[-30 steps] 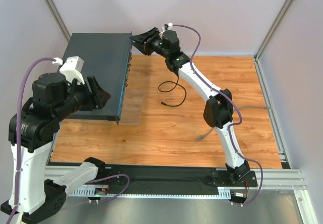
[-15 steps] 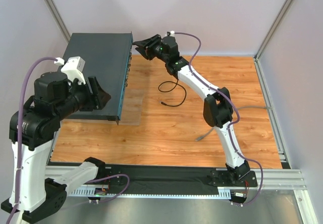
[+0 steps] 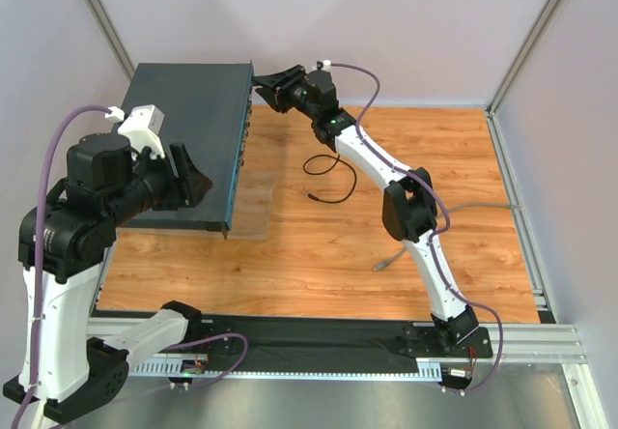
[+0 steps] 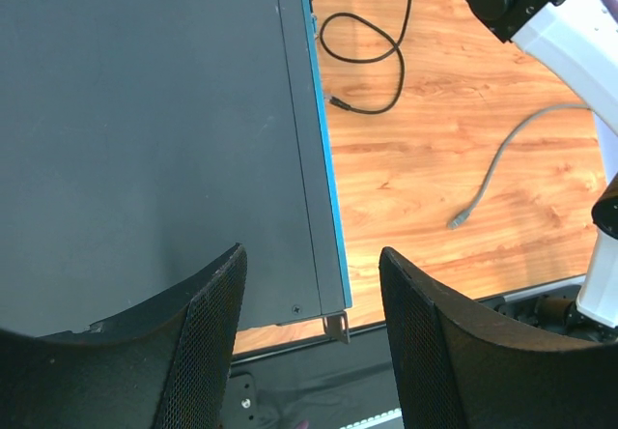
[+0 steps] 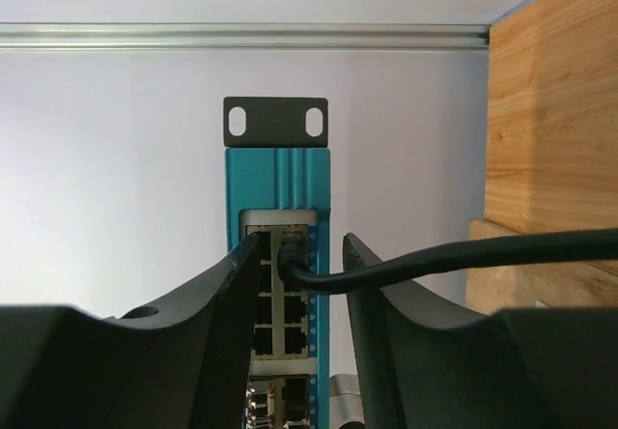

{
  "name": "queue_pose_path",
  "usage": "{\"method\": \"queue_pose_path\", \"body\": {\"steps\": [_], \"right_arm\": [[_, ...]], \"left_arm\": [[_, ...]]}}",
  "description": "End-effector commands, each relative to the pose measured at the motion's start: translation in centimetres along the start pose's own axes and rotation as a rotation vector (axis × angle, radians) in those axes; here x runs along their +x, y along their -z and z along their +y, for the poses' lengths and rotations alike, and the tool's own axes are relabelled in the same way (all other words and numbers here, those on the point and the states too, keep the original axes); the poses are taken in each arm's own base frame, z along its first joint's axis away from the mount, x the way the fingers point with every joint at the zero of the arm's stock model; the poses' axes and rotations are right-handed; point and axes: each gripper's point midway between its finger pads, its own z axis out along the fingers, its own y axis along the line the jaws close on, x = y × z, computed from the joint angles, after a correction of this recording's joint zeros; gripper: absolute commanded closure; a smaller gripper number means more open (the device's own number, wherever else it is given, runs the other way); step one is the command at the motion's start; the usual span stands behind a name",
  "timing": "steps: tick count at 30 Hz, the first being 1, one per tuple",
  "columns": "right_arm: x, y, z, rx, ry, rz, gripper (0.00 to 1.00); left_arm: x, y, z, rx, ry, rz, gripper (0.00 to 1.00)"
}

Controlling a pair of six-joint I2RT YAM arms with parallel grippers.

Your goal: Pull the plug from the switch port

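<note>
The switch (image 3: 183,129) is a flat dark box at the table's far left, with its teal front face (image 5: 278,173) and rows of ports forming a narrow upright strip in the right wrist view. A black plug (image 5: 293,247) sits in the top right port, and its black cable (image 5: 463,255) leads off to the right. My right gripper (image 5: 301,245) is open at the switch's far corner (image 3: 267,85), one finger on each side of the plug with a gap on both sides. My left gripper (image 4: 311,260) hangs open above the switch's near right corner (image 3: 189,178), holding nothing.
The black cable (image 3: 328,173) loops on the wooden table right of the switch. A loose grey cable (image 3: 391,255) lies nearer the middle, beside the right arm's elbow (image 3: 406,207). A metal mounting ear (image 5: 275,122) tops the switch's face. Grey walls enclose the table.
The right gripper has edged left, closer to the switch's front face, and its elbow has shifted left. The left arm has barely moved.
</note>
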Motion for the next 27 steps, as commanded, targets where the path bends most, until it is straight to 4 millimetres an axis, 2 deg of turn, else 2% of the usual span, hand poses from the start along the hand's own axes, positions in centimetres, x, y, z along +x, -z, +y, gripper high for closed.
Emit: {"method": "queue_pose_path", "body": {"steps": [1, 11, 16, 21, 24, 25, 27], "right_arm": [[-0.4, -0.2, 2.3, -0.059, 0.000, -0.031, 0.59], [-0.1, -0.4, 3.4, -0.100, -0.024, -0.019, 0.67], [0.5, -0.3, 4.4, -0.125, -0.047, -0.005, 0.69], [1.0, -0.5, 4.5, -0.137, -0.080, 0.005, 0.71], [1.1, -0.6, 4.4, -0.135, -0.108, 0.008, 0.76], [1.2, -0.6, 4.3, -0.133, -0.123, 0.015, 0.81], [1.6, -0.5, 4.4, -0.139, -0.136, 0.029, 0.82]], "left_arm": [[-0.5, 0.7, -0.1, 0.005, -0.015, -0.015, 0.35], [-0.6, 0.6, -0.1, 0.003, -0.018, -0.014, 0.35], [-0.6, 0.5, -0.1, 0.005, -0.017, -0.010, 0.35], [-0.5, 0.5, -0.1, 0.005, -0.013, -0.006, 0.35], [-0.4, 0.7, -0.1, 0.005, -0.010, -0.010, 0.35], [-0.3, 0.6, -0.1, 0.002, -0.010, -0.007, 0.35], [-0.3, 0.7, 0.0, 0.002, -0.009, -0.007, 0.35]]}}
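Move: The plug sits in a port near the far end of the switch's face, between the right fingers, about 2 cm left and 1 cm ahead, level. The switch's middle is some 17 cm left and 16 cm back of the hand; the black cable's loose end lies roughly 18 cm back, 12 cm right and 18 cm below it. From the left hand, the plug is about 35 cm ahead, 11 cm right and 10 cm lower. The right hand eases about 1 cm left towards the port, closing its fingers on the plug and rolling slightly. ##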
